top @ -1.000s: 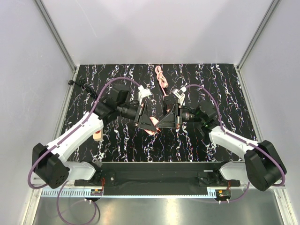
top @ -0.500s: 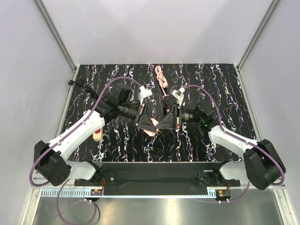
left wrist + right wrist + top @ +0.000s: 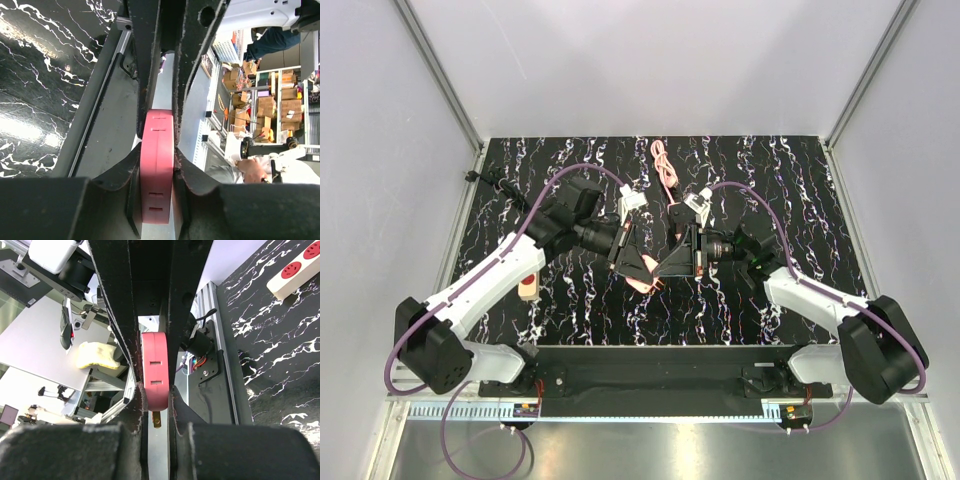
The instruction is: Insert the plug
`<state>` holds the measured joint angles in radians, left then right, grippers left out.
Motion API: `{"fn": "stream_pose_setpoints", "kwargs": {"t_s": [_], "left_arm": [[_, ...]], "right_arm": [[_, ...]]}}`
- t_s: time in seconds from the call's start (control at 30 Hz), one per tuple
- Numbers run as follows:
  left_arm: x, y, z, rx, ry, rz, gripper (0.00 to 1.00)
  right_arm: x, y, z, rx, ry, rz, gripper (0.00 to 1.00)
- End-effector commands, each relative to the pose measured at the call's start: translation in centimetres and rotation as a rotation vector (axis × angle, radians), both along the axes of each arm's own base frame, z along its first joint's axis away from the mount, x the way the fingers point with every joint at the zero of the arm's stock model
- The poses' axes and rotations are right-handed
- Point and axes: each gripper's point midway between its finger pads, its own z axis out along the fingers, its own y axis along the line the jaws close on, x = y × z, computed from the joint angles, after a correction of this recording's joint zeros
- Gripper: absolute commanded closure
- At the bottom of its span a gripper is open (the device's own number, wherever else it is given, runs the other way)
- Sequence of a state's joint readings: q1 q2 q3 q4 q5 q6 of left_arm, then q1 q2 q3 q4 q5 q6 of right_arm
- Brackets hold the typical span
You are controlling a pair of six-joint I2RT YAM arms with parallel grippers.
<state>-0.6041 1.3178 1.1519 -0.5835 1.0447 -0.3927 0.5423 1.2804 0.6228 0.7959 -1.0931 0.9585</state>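
The plug (image 3: 645,283), a small pink block with side slots, hangs above the table between the two meeting grippers. In the left wrist view the plug (image 3: 156,165) stands lengthwise between my fingers, both pressing its flat sides. My left gripper (image 3: 638,272) is shut on it. My right gripper (image 3: 660,272) grips the same plug (image 3: 156,375) from the other side, shut. A brass prong (image 3: 156,419) shows just past its rounded end. The beige strip (image 3: 528,288) with red sockets lies under my left forearm and also shows as the beige strip (image 3: 295,267) at upper right.
A coiled pink cord (image 3: 665,165) lies at the back middle of the black marbled table (image 3: 800,200). White walls stand on three sides. Both arm bases sit on the dark rail (image 3: 650,375) at the near edge.
My left arm has stayed nearly in place and its fingers have narrowed onto the pink plug. The right gripper has stayed shut and nearly still.
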Motion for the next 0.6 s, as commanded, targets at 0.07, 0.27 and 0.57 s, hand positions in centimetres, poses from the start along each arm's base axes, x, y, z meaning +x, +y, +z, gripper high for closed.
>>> {"fn": "stream_pose_setpoints", "kwargs": {"t_s": [0.07, 0.27, 0.57], "left_arm": [[0.2, -0.2, 1.4, -0.03, -0.047, -0.019, 1.0], [0.5, -0.1, -0.1, 0.017, -0.027, -0.003, 1.0], [8.3, 7.8, -6.3, 0.408, -0.096, 0.39, 1.0]], "right_arm": [[0.1, 0.1, 1.1, 0.02, -0.049, 0.017, 1.0], [1.1, 0.3, 1.6, 0.01, -0.039, -0.04, 0.39], [5.2, -1.5, 3.8, -0.098, -0.072, -0.301, 0.0]]}}
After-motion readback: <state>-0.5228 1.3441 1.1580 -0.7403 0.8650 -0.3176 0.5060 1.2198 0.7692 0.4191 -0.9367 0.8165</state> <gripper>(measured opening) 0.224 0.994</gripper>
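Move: The pink plug is pinched between both my hands: about 1 cm right of my left hand point, and some 2 cm left and 1 cm back of my right one. The red-socket strip lies around 27 cm left, 12 cm ahead and 23 cm below my left hand. The pink power strip lies roughly 17 cm ahead, 7 cm right and 23 cm below my right hand. I open my right fingers wide and let go of the plug, then draw that hand clear, about 4 cm forward and a little up, turning it some 10 degrees clockwise. My left fingers keep their pinch and, after a short hold, carry the plug down, forward and left about 6 cm, towards the red-socket strip, fingers tipping further down and swinging counter-clockwise. ##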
